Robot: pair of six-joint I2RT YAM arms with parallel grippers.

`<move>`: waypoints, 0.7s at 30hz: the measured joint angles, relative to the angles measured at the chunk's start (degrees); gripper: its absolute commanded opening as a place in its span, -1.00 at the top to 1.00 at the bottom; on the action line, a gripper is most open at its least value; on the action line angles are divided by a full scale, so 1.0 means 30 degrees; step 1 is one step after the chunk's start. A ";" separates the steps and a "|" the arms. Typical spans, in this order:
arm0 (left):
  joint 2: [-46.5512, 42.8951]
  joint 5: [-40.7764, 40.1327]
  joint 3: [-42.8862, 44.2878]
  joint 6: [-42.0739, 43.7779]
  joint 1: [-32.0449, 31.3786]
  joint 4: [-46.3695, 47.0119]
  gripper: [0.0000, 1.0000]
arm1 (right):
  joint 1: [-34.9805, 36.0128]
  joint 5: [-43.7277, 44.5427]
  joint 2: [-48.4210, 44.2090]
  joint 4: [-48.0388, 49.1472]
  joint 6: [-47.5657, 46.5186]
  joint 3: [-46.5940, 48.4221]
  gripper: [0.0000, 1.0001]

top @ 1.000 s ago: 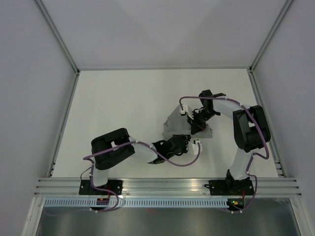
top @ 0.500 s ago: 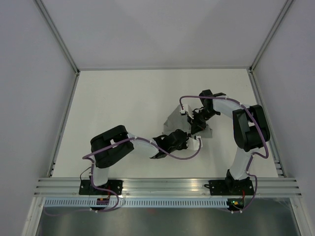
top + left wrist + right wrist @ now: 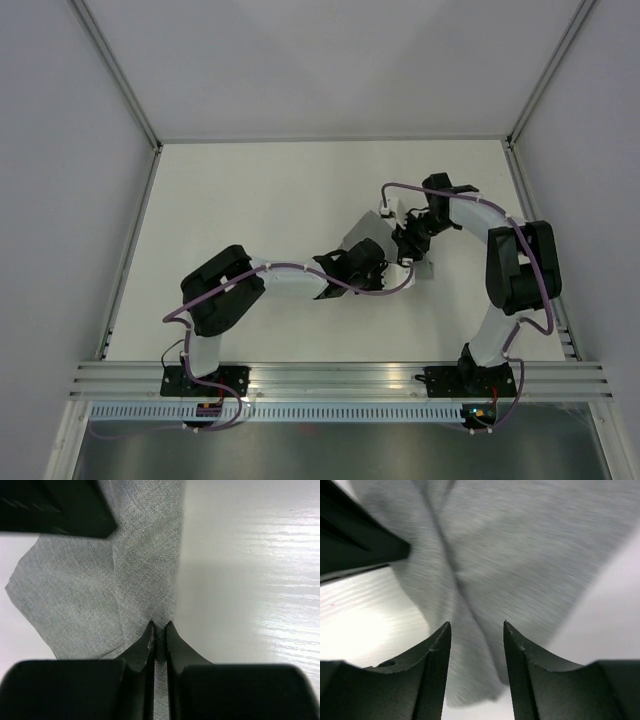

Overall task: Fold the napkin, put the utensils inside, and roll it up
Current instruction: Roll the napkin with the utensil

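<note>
The grey napkin (image 3: pixel 356 240) lies crumpled at the middle of the white table, mostly covered by both grippers. My left gripper (image 3: pixel 375 264) reaches in from the near left. In its wrist view the left gripper (image 3: pixel 160 626) is shut on a pinched ridge of the napkin (image 3: pixel 90 590). My right gripper (image 3: pixel 411 246) hangs over the cloth's right part. Seen from its own wrist, the right gripper (image 3: pixel 476 625) is open, and the napkin (image 3: pixel 530 555) lies blurred below with nothing between the fingers. No utensils are in view.
The white table (image 3: pixel 250 200) is bounded by grey walls and a metal frame (image 3: pixel 135 235) on the left, back and right. An aluminium rail (image 3: pixel 340 378) with both arm bases runs along the near edge. A dark finger of the other gripper (image 3: pixel 55 505) crosses the left wrist view.
My left gripper has shut on a fold of the napkin. My right gripper has opened, let go of the cloth and shifted slightly right.
</note>
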 measured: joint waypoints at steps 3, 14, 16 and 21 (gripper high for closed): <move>0.0015 0.0430 0.0240 -0.0488 0.0044 -0.0532 0.95 | -0.1362 -0.0044 -0.1290 0.0882 0.1056 0.0000 -0.08; 0.0066 0.1858 0.0976 -0.1858 0.0350 -0.1800 0.95 | -0.5901 -0.0612 -0.4801 0.0532 0.0597 -0.2288 -0.06; 0.0109 0.2098 0.1129 -0.1989 0.0437 -0.1960 0.95 | -0.5829 -0.0568 -0.4816 -0.0342 0.0109 -0.2849 -0.04; 0.0204 0.2288 0.1341 -0.2251 0.0532 -0.2222 0.95 | -0.5727 -0.0619 -0.3767 -0.2208 -0.0925 -0.3002 -0.02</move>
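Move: The rolled edge's right end lies about 5 cm to the right of the already opened right hand, 3 cm back and 2 cm below it. The napkin's unrolled flap spreads some 4 cm ahead and 4 cm to the left of that hand, about 3 cm lower. From the left hand, which already pinches the roll, that right end is roughly 11 cm to the right and about level front to back, some 1 cm lower. The left fingers keep their pinch on the roll, easing back about 1 cm while the wrist tilts some 10 degrees. The open right hand swings out to the right about 9 cm, first rising and reaching forward, then coming back some 8 cm and sinking 4 cm to hover just beyond the roll's right end, fingers staying open. ##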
